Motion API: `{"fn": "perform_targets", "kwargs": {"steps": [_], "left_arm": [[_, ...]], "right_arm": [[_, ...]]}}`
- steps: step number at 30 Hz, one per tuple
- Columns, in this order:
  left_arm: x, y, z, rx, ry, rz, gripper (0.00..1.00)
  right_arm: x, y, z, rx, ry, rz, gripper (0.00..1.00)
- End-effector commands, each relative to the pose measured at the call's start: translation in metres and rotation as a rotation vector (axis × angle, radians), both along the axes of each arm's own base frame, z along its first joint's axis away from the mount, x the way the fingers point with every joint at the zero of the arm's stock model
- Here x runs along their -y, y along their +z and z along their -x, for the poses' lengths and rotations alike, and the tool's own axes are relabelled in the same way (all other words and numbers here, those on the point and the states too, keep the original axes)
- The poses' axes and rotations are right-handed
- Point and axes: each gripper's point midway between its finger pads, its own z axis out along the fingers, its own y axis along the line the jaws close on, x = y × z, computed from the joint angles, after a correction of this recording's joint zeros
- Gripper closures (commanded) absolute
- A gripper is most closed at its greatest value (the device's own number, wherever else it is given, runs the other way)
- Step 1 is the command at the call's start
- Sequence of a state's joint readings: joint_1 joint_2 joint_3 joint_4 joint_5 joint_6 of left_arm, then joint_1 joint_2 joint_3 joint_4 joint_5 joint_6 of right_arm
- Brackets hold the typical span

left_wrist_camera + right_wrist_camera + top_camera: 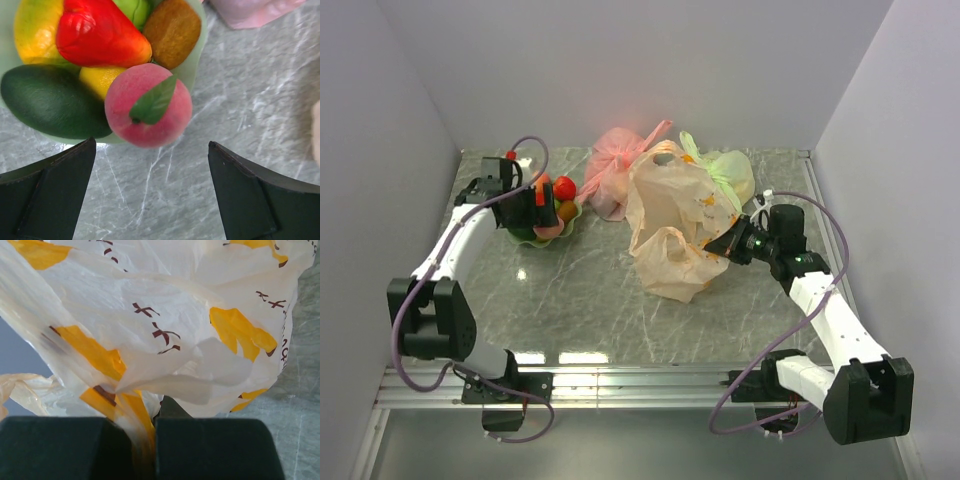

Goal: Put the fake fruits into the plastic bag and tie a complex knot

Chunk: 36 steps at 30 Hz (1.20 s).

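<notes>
The fake fruits lie heaped in a pale green dish at the left rear. My left gripper hangs over them, open. In the left wrist view its jaws stand wide apart just short of a pink peach, with a red fruit, a dark green one and a brown one behind. The plastic bag lies crumpled at centre right. My right gripper is shut on a fold of the plastic bag at its right side. The knot is not tied yet.
A pink-red tied bag and a light green tied bag lie behind the pale orange one. White walls close in the table on the left, back and right. A metal rail runs along the near edge.
</notes>
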<state>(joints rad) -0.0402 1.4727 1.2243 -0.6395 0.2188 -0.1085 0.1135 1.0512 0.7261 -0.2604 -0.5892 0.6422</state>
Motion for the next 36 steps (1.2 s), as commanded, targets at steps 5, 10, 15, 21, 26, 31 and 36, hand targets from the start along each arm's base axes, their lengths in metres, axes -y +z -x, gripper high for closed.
{"fn": "perform_targets", "kwargs": {"steps": [5, 10, 15, 21, 26, 31, 36], "left_arm": [[0.012, -0.013, -0.018, 0.002, -0.021, -0.046, 0.01], [0.006, -0.03, -0.027, -0.024, 0.017, -0.081, 0.01], [0.001, -0.047, -0.037, -0.061, 0.061, -0.105, 0.02], [0.005, -0.044, -0.044, -0.047, 0.061, -0.084, 0.09], [0.018, -0.015, -0.038, -0.003, 0.0, -0.025, 0.38], [0.037, 0.041, -0.022, 0.057, -0.11, 0.059, 0.67], [0.09, 0.139, -0.004, 0.31, -0.347, 0.257, 0.64]], "right_arm": [[0.0, 0.012, -0.008, 0.099, 0.016, 0.031, 1.0], [-0.001, 0.014, -0.007, 0.104, 0.023, 0.025, 1.0], [-0.002, 0.018, -0.007, 0.118, 0.031, 0.027, 1.0], [-0.002, 0.017, -0.006, 0.111, 0.037, 0.022, 1.0], [-0.002, 0.017, -0.005, 0.112, 0.034, 0.02, 1.0], [-0.005, 0.019, -0.007, 0.115, 0.042, 0.014, 1.0], [-0.012, 0.021, -0.008, 0.119, 0.065, 0.017, 1.0]]}}
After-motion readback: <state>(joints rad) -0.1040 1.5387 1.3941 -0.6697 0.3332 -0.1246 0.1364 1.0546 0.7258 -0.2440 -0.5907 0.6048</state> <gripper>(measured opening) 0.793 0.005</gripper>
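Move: The peach, at the near edge of the fruit bowl, lies about 7 cm below the left hand and some 2 cm ahead, with no sideways offset. Counted from the peach, the avocado is 8 cm to the left and 2 cm farther out, the red pepper 3 cm left and 5 cm out, and the brown fruit 4 cm right and 4 cm out. From the right hand, the peach is roughly 38 cm left, 10 cm ahead and 9 cm lower. Down about 7 cm and slightly forward, fingers wide open and tipping a little steeper, the left hand sinks around the peach and pinches it from both sides. It then lifts it some 11 cm, faster and faster, veering about 4 cm right towards the bag while the wrist tips back up. The right hand stays put, still gripping the bag's rim. ##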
